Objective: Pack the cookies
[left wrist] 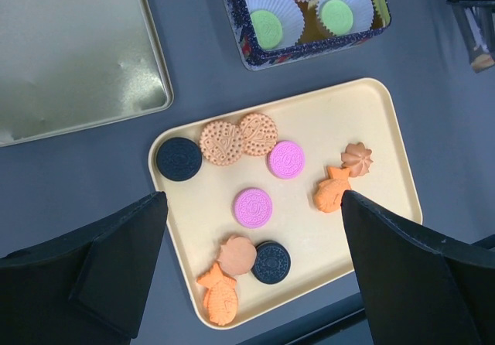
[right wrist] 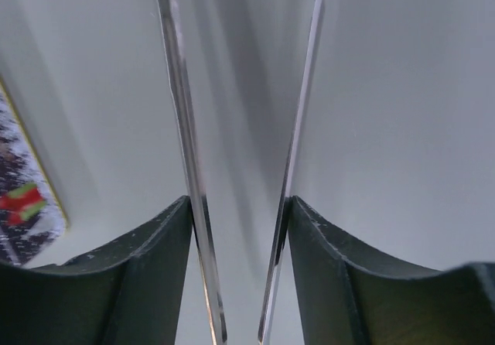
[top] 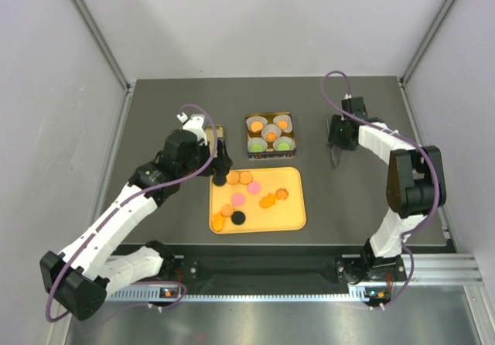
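Note:
The cookies (top: 247,194) lie loose on a yellow tray (top: 290,220): tan rounds (left wrist: 238,138), pink (left wrist: 253,207), black (left wrist: 179,158) and orange fish shapes (left wrist: 218,295). Others sit in white paper cups inside the square tin (top: 269,134), green ones (left wrist: 267,26) nearest the tray. My left gripper (left wrist: 254,206) hangs wide open over the tray's left part, holding nothing; it also shows in the top view (top: 220,171). My right gripper (top: 338,153) hovers to the right of the tin, half open around thin metal tongs (right wrist: 182,167) whose two blades press against its fingers (right wrist: 325,268).
A flat silver lid (left wrist: 69,51) lies on the dark table left of the tin, behind my left wrist. A corner of the patterned tin (right wrist: 23,206) shows at the left edge of the right wrist view. Grey walls enclose the table.

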Available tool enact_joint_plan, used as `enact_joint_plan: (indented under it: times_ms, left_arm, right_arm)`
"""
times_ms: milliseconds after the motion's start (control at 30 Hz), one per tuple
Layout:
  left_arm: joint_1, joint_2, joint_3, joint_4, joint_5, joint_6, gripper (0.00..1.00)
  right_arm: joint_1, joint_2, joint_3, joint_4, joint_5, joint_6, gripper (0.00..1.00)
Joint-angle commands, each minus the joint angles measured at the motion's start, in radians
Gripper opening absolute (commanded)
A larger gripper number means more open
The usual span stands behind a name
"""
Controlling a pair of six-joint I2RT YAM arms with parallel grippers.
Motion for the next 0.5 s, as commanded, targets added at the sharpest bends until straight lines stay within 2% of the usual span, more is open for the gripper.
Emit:
enact_joint_plan:
  times_ms: [0,33,200,367,433,467]
  left_arm:
    - [0.006,-0.014,0.050,0.005,-0.004,-0.003,0.99]
    - [0.006,-0.016,0.052,0.002,-0.006,-0.003,0.99]
    - [0.006,-0.017,0.041,0.003,-0.017,-0.029,0.99]
    - [0.006,0.010,0.013,0.028,-0.018,-0.075,0.99]
    - [0.006,0.021,0.016,0.032,-0.023,-0.086,0.99]
    - [0.006,0.026,0.024,0.035,-0.038,-0.087,0.99]
  right_arm:
    - [-0.010,-0.021,-0.018,0.107,0.025,0.025,0.53]
    - [-0.011,-0.018,-0.028,0.110,0.030,0.025,0.54]
    - [-0.014,0.002,-0.078,0.115,0.036,0.014,0.75]
    - [-0.011,0.002,-0.123,0.141,-0.001,0.025,0.85]
    - [-0.011,-0.062,-0.143,0.145,0.013,0.030,0.87]
    - [-0.011,-0.097,-0.169,0.150,0.028,0.031,0.91]
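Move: The tongs, pinched in the right fingers, are bound for the bare table spot just beneath, roughly 4 cm below the hand and 2 cm back. The cookie tin stands some 20 cm to the left of this hand, about level with it; the cookie tray's middle is around 24 cm left and 19 cm back. From the idle left hand, that table spot lies about 12 cm ahead, 35 cm to the right and 20 cm below. The tongs are set down on the bare table and let go: the right hand sinks about 3 cm while drawing back some 2 cm towards the hinge end, and its fingers open steadily from half open to nearly wide. Both pads come off the tongs' arms, the wrist holding its angle and the fingers staying on either side of them. ##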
